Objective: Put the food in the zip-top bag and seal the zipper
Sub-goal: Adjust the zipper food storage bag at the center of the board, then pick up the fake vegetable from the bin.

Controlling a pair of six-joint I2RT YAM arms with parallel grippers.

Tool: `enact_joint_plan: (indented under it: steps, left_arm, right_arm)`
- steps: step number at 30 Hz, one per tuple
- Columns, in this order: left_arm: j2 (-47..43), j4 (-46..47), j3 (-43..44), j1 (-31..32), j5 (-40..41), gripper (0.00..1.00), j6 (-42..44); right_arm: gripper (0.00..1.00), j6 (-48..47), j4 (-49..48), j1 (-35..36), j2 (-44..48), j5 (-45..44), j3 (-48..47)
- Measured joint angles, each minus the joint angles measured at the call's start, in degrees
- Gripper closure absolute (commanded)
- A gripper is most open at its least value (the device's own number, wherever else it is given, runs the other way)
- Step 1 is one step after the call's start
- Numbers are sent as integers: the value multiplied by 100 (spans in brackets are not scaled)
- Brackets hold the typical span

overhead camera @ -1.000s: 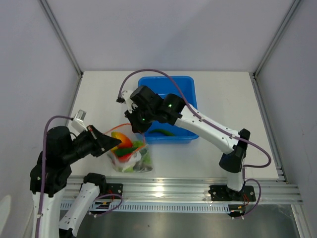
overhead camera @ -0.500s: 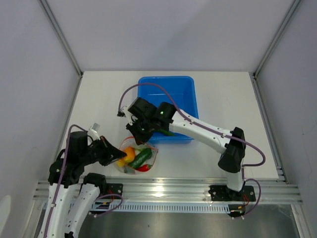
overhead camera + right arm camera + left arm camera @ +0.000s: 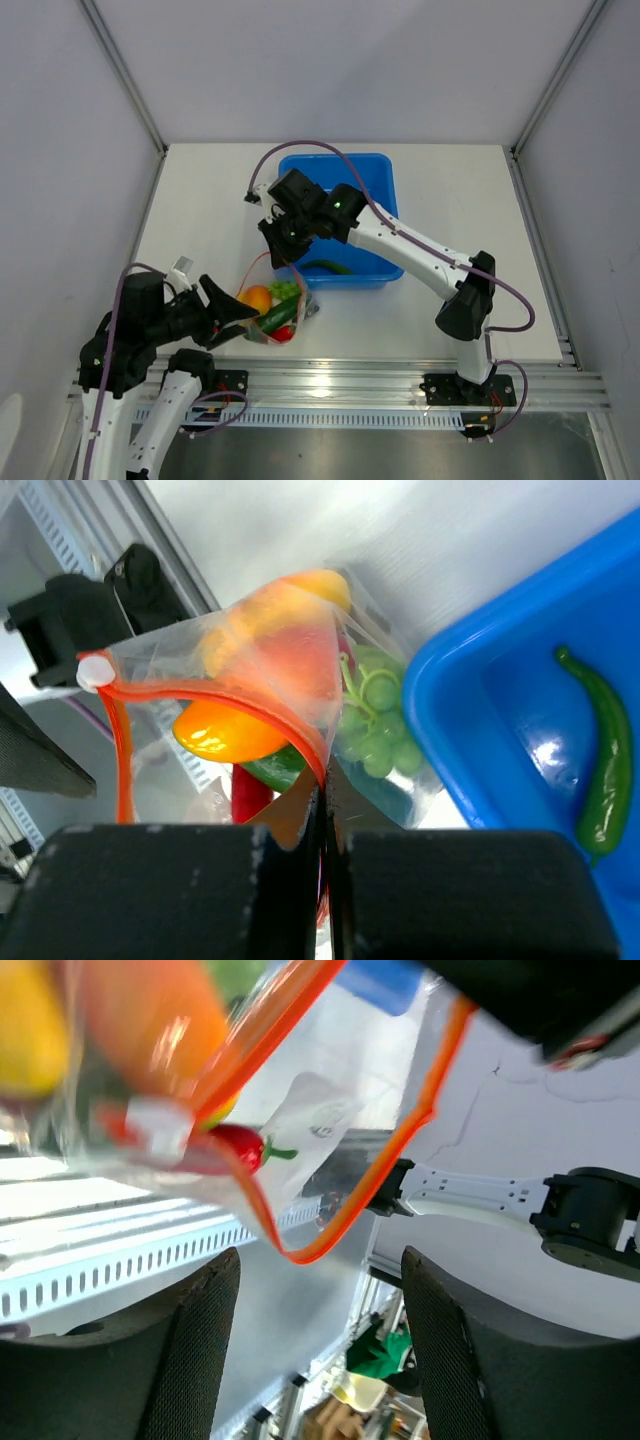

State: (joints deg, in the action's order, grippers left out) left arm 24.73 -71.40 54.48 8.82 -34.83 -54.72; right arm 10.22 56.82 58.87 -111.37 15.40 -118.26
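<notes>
The zip-top bag (image 3: 293, 310) hangs by its mouth at the table's near edge, left of centre. It holds an orange piece (image 3: 257, 298), a green cucumber (image 3: 280, 316), green grapes (image 3: 375, 725) and a red chili (image 3: 238, 1145). My right gripper (image 3: 284, 252) is shut on the orange-red zipper (image 3: 200, 693) and holds the mouth up, so the strip forms an open loop. My left gripper (image 3: 236, 311) is open, with the zipper loop (image 3: 305, 1256) just past its fingertips (image 3: 205, 1290) and not held. A green pepper (image 3: 325, 267) lies in the blue bin.
The blue bin (image 3: 345, 165) stands behind the bag at mid-table, its near wall (image 3: 470, 690) close to the bag. The aluminium rail (image 3: 380, 385) runs along the table's near edge below the bag. Grey walls enclose the table's left, right and back.
My left arm has dropped low and its gripper now stands open off the bag's mouth. My right gripper has lifted the zipper up and back, and the bag has shifted a little right.
</notes>
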Motion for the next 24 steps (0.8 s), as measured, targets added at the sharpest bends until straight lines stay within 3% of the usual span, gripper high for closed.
enact_joint_plan:
  steps: [8, 14, 16, 18, 21, 22, 24]
  left_arm:
    - [-46, -234, -730, 0, -90, 29, -131]
    - [192, -9, -1032, 0, 46, 38, -232]
    - [330, 83, -1051, 0, 101, 48, -229]
    - [457, 197, -1099, 0, 127, 67, -249]
    - [586, 474, -1213, 0, 109, 93, -282]
    - [621, 562, -1239, 0, 96, 99, -284]
    - [682, 684, -1248, 0, 79, 99, -273]
  right_arm:
    - [100, 184, 7, -125, -258, 4, -350]
    - [100, 223, 9, -118, -258, 4, -350]
    - [100, 225, 7, -120, -258, -4, -350]
    - [100, 223, 7, -118, -258, -13, -350]
    - [88, 216, 11, -94, -258, -66, -350]
    - [77, 212, 15, -92, -258, -94, -350]
    - [66, 192, 33, -87, -258, -138, -350]
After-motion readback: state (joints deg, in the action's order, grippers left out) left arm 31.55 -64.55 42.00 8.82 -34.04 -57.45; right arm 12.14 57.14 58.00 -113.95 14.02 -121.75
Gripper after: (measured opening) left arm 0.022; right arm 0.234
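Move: The white-ended corner of the bag's orange zipper rim lies about 3 cm ahead of the open left gripper, in line sideways and some 6 cm below. The mango in the bag is roughly 6 cm ahead, 3 cm right and 9 cm down. From the right gripper, still shut on the rim's far part, that corner is about 10 cm back, 9 cm left and 5 cm lower, and the blue box's middle roughly 12 cm ahead, 15 cm right and 18 cm down. Bring the open left gripper down some 7 cm to the zipper rim's white-ended corner, easing back slightly first and then reaching about 3 cm forward, with the fingertips tipping some 15 degrees further down. Shut it on the orange rim beside the white end. Meanwhile shift the right gripper a little forward, hold there, and start parting its fingers at the end. ##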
